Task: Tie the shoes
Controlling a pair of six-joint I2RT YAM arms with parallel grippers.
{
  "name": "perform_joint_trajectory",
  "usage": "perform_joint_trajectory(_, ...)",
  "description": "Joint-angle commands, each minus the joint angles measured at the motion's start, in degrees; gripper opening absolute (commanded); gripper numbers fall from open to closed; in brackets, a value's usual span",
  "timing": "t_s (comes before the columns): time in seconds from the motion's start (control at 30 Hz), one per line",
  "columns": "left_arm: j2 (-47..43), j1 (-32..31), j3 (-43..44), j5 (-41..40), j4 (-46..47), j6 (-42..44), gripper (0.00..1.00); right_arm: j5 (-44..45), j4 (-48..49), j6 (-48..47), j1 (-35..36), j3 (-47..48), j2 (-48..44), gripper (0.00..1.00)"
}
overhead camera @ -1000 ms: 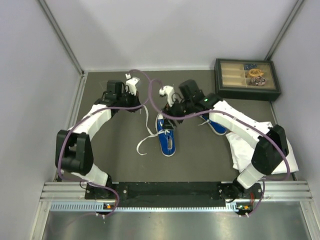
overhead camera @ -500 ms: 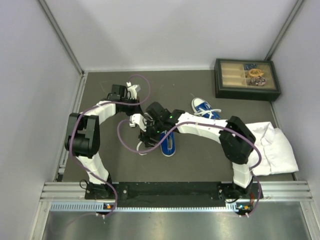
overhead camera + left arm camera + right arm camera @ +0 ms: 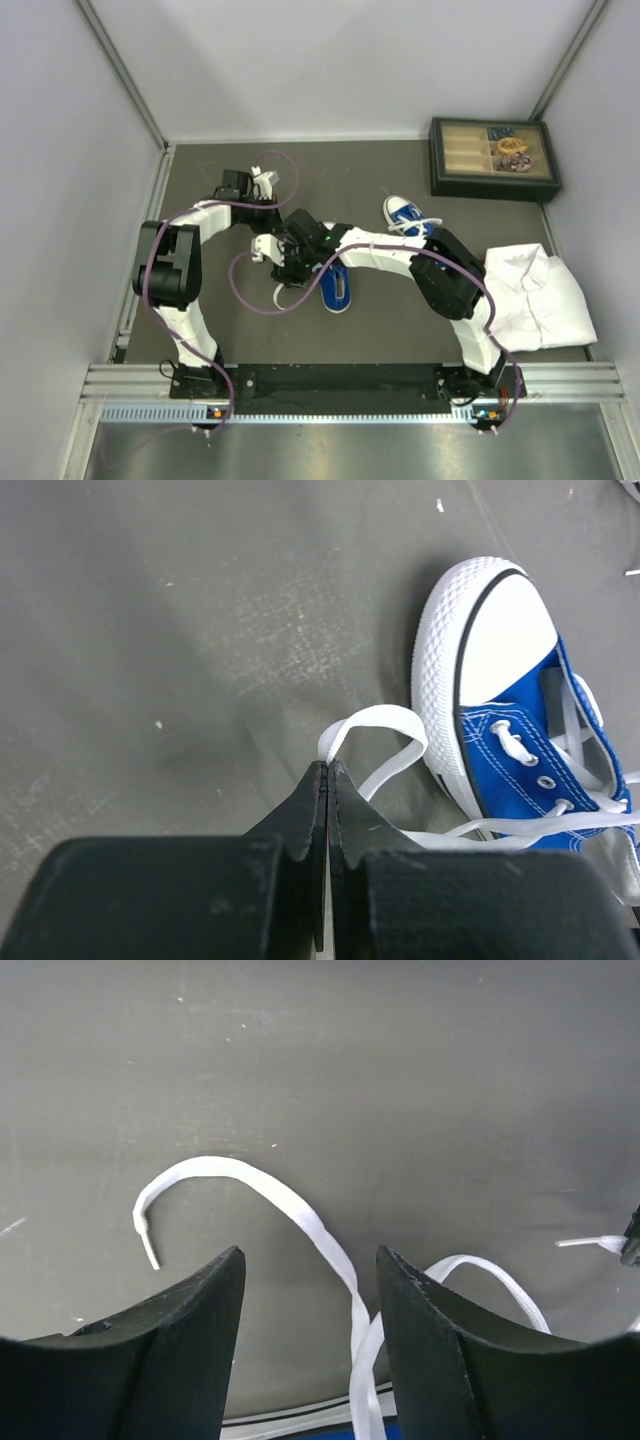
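One blue shoe (image 3: 337, 287) lies mid-table; its white toe cap and eyelets show in the left wrist view (image 3: 520, 720). The other shoe (image 3: 404, 212) lies further back to the right. My left gripper (image 3: 328, 767) is shut, pinching a white lace loop (image 3: 375, 723) beside the toe cap; from above it sits at the back left (image 3: 272, 212). My right gripper (image 3: 310, 1252) is open just left of the near shoe (image 3: 288, 268). Two crossing lace strands (image 3: 352, 1305) run between its fingers without touching them, and a free lace end (image 3: 190, 1172) curls on the mat beyond.
A dark compartment box (image 3: 493, 158) with small items stands at the back right. A white cloth (image 3: 535, 295) lies at the right, near the right arm's base. Purple cables loop off both arms. Walls close in on the left, back and right.
The right arm has swung left across the near shoe, uncovering the far shoe, and its jaws have narrowed. The left arm has folded in, gripper still shut at the back left.
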Motion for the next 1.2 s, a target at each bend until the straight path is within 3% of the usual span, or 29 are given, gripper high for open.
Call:
perform_joint_trajectory(0.0,0.5,0.7,2.0,1.6,0.3,0.1,0.00,0.2,3.1,-3.8,1.1,1.0,1.8,0.55)
perform_joint_trajectory(0.47,1.5,0.9,2.0,2.2,0.2,0.3,0.00,3.5,2.1,-8.6,1.8,0.1,5.6,0.48)
perform_joint_trajectory(0.57,1.4,1.0,2.0,2.2,0.1,0.4,0.00,4.8,2.1,-9.4,2.6,-0.9,5.4,0.38)
perform_joint_trajectory(0.67,0.9,1.2,2.3,2.3,-0.6,0.9,0.00,4.7,1.7,-8.7,3.0,-2.1,3.7,0.18)
perform_joint_trajectory(0.7,0.8,1.2,2.3,2.5,-0.6,1.5,0.00,4.7,1.6,-8.2,3.0,-2.1,3.1,0.03)
perform_joint_trajectory(0.73,0.4,1.3,2.3,2.7,-1.1,1.6,0.00,4.8,1.6,-7.9,3.1,-2.2,2.3,0.00)
perform_joint_trajectory(1.0,-2.9,2.0,1.8,4.1,-3.4,3.5,0.00,2.0,-2.6,1.5,0.5,-1.2,-10.7,0.00)
perform_joint_trajectory(1.17,-7.4,2.1,0.3,5.5,-8.2,10.9,0.00,-0.4,-7.1,8.4,-1.4,-3.3,-17.2,0.00)
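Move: Spread on the table almost under the open right fingers is the loose lace end, some 4 cm below, about 1 cm back and 1 cm to the left. The blue shoe's middle lies some 10 cm to the right and 4 cm ahead, about 3 cm lower. The left gripper, already pinching the other lace, stands about 13 cm ahead, 2 cm left, at about the same height. From the left hand, the loose lace lies about 15 cm back, 1 cm right, 4 cm below. Sinking about 3 cm with open fingers straddling the loose lace, the right hand shuts on it near its free end and pinches it, then rises quickly by some 8 cm while drifting about 3 cm to the right, towards the shoe. The left fingers stay shut on the other lace, that hand easing a little back and left at the end. ##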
